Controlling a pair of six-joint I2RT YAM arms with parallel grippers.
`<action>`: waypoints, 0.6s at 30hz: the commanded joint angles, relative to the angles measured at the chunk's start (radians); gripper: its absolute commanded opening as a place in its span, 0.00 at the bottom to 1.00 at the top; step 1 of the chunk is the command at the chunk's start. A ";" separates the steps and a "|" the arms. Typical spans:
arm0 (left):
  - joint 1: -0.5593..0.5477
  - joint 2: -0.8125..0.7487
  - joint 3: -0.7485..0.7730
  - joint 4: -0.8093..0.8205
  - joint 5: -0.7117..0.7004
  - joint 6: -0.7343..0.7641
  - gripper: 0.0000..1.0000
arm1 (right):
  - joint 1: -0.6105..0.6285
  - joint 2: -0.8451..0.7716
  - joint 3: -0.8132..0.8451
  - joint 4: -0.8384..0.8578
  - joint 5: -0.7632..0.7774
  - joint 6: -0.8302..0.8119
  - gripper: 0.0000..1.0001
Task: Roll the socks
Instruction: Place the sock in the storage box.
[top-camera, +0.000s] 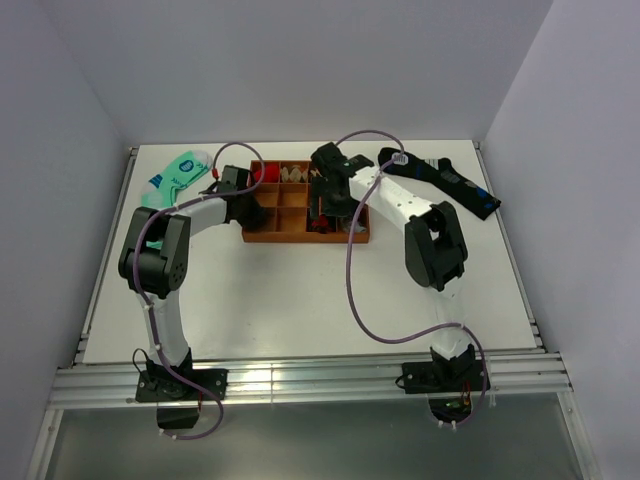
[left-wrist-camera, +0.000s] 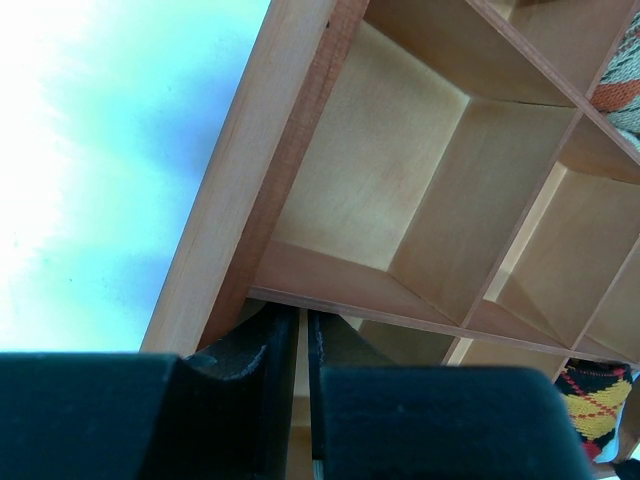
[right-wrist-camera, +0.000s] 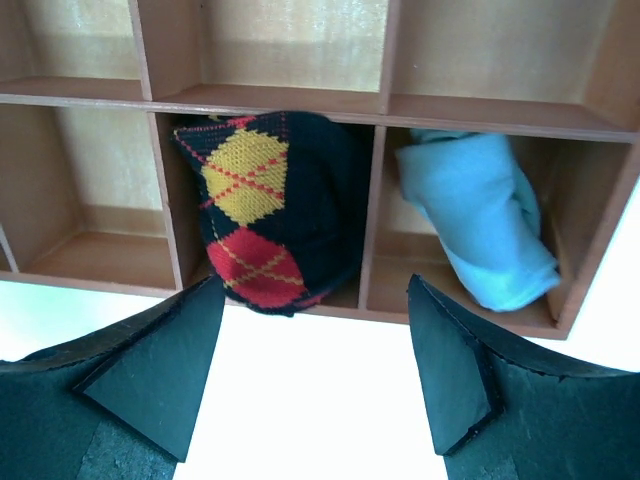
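Note:
A rolled black argyle sock (right-wrist-camera: 268, 215) with red and yellow diamonds sits in a front compartment of the wooden tray (right-wrist-camera: 300, 100); the left wrist view shows its edge (left-wrist-camera: 596, 396). My right gripper (right-wrist-camera: 315, 370) hangs open just in front of that compartment, apart from the sock, with nothing between its fingers. From above it is over the tray's right half (top-camera: 326, 200). My left gripper (left-wrist-camera: 301, 325) is at the tray's left wall (top-camera: 240, 185). Its jaws are closed to a thin gap with nothing held in it.
A rolled light blue sock (right-wrist-camera: 470, 225) fills the compartment right of the argyle one. Other rolled socks lie in the tray's back compartments (top-camera: 283, 172). A mint green sock (top-camera: 180, 172) lies left of the tray and a dark navy sock (top-camera: 445, 180) to its right.

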 joint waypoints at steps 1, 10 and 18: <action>0.013 -0.023 -0.016 0.038 -0.014 -0.004 0.15 | -0.008 -0.101 0.036 -0.023 0.031 -0.004 0.81; 0.003 -0.062 -0.048 0.063 0.015 -0.009 0.15 | -0.013 -0.141 0.035 -0.023 0.024 -0.013 0.82; -0.028 -0.108 -0.083 0.090 0.013 -0.006 0.15 | -0.016 -0.194 -0.013 -0.003 0.026 -0.023 0.83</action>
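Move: The right hand hangs open and already clear just in front of and above the rolled argyle sock, which sits in the storage box's front row, third compartment: about 5 cm ahead, 3 cm to the left and 6 cm below. The grey rolled sock lies in the next compartment, about 5 cm ahead, 5 cm to the right, equally low; the empty front compartment is roughly 5 cm ahead and 11 cm left. From the left hand, the argyle sock is some 15 cm right, about level forward and in height. The right hand goes almost straight up, about 5 cm, away from the argyle sock and the box's front edge, its wrist tipping some 5 degrees so the fingers point a little farther forward, and they stay wide open and empty. The left hand keeps its nearly shut fingers down in the box's front-left compartment, still at first and then easing back about 1 cm from the divider ahead of them. ##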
